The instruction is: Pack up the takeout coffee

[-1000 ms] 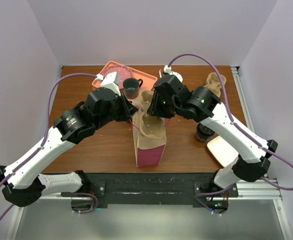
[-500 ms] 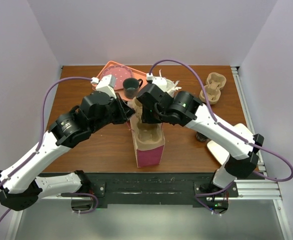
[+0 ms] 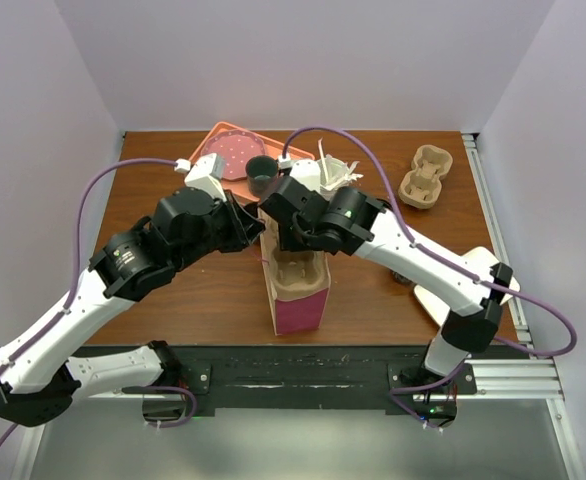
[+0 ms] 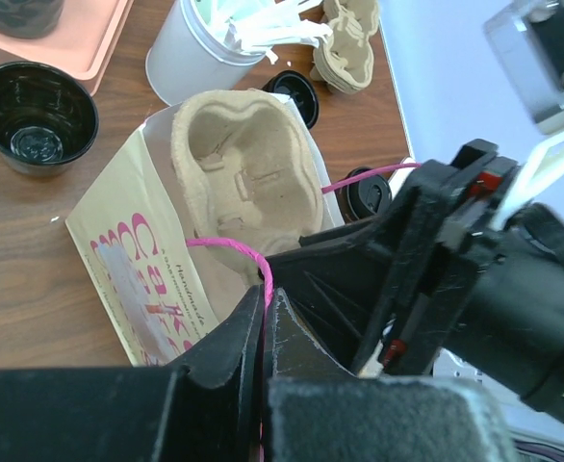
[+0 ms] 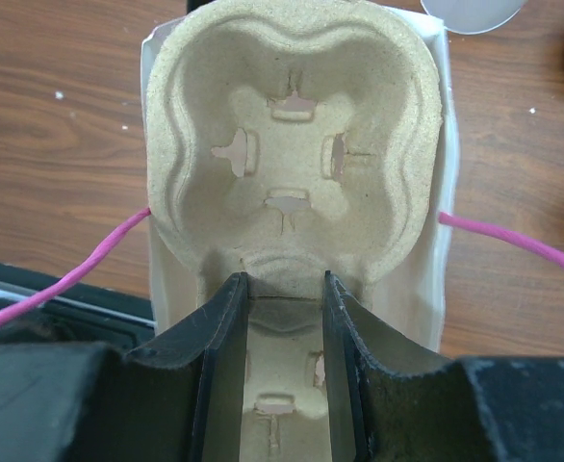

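Observation:
A paper bag (image 3: 299, 308) with pink lettering stands upright at the table's middle. My left gripper (image 4: 266, 294) is shut on the bag's pink string handle (image 4: 226, 244) at its left side. A brown pulp cup carrier (image 5: 292, 144) sits in the bag's mouth. My right gripper (image 5: 280, 287) is closed on the carrier's narrow waist from above. The takeout coffee (image 4: 365, 198), a dark cup with white lettering, stands to the right of the bag, partly hidden by the right arm. A round black lid (image 4: 293, 87) lies behind the bag.
A pink tray (image 3: 227, 150) lies at the back left, with a dark open cup (image 3: 263, 175) beside it. A white tub of stirrers (image 3: 329, 176) stands behind the bag. A second pulp carrier (image 3: 425, 176) sits at the back right. A white plate (image 3: 441, 300) lies near the right front edge.
The right arm lowered the carrier a little further into the bag's mouth. The left arm shifted slightly while keeping hold of the handle.

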Motion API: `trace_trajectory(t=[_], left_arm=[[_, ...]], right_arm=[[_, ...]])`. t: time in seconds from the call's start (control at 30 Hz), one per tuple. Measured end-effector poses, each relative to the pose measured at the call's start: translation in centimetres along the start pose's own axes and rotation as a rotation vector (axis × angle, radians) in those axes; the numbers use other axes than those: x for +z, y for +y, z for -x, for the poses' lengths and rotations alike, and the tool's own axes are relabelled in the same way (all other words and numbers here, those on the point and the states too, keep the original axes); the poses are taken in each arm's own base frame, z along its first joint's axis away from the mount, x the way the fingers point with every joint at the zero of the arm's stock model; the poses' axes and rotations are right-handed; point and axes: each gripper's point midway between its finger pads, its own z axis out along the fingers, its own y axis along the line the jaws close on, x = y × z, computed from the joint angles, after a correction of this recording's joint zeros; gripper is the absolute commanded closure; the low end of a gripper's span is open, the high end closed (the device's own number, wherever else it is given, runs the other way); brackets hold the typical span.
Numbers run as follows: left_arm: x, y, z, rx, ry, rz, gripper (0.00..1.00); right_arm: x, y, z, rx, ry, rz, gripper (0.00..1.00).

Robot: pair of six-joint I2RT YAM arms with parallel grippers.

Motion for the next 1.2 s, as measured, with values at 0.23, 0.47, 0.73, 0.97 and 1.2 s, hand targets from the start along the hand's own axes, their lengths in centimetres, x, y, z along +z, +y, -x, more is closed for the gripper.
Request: trace_trajectory(t=[0.23,0.47,0.73,0.97,1.2], left_arm=[[-0.2,0.4,0.0,0.003,-0.004,0.015,1.0],[-0.3,0.8,-0.2,0.006,-0.005,0.024,1.0],[-0.4,1.5,-0.8,0.006,0.006,0.035,1.0],[-0.3,1.9,-1.3,0.01,0.016,0.046,1.0],[-0.5,2.3,-1.4,0.013,0.021,0.056,1.0]], right_arm=[[1.9,0.5,-0.9,-0.092,0.007,-0.049,0.81],[2.9,0.2,-1.1,-0.13,-0.011,-0.076,0.8],[4.0,0.1,-1.8,-0.148,-0.009,-0.086,0.78],[4.5,0.4,-2.8,-0.158,0.025,-0.079,0.79],[4.2,0.6,-3.1,-0.176,0.075,-0.08,0.79]])
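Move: The right hand already grips the cup tray by its waist at the paper bag's mouth; the bag's middle lies straight below it, about 12 cm down. From that hand the black cup stands some 14 cm ahead and 9 cm left, the white canister some 18 cm ahead and 7 cm right, both roughly 19 cm lower. The left hand already pinches the bag's pink handle, with the bag's middle about 8 cm right, 2 cm ahead and 14 cm below. The right hand lowers the cup tray about 5 cm into the bag; the left, sinking 2 cm, keeps the handle pinched. ##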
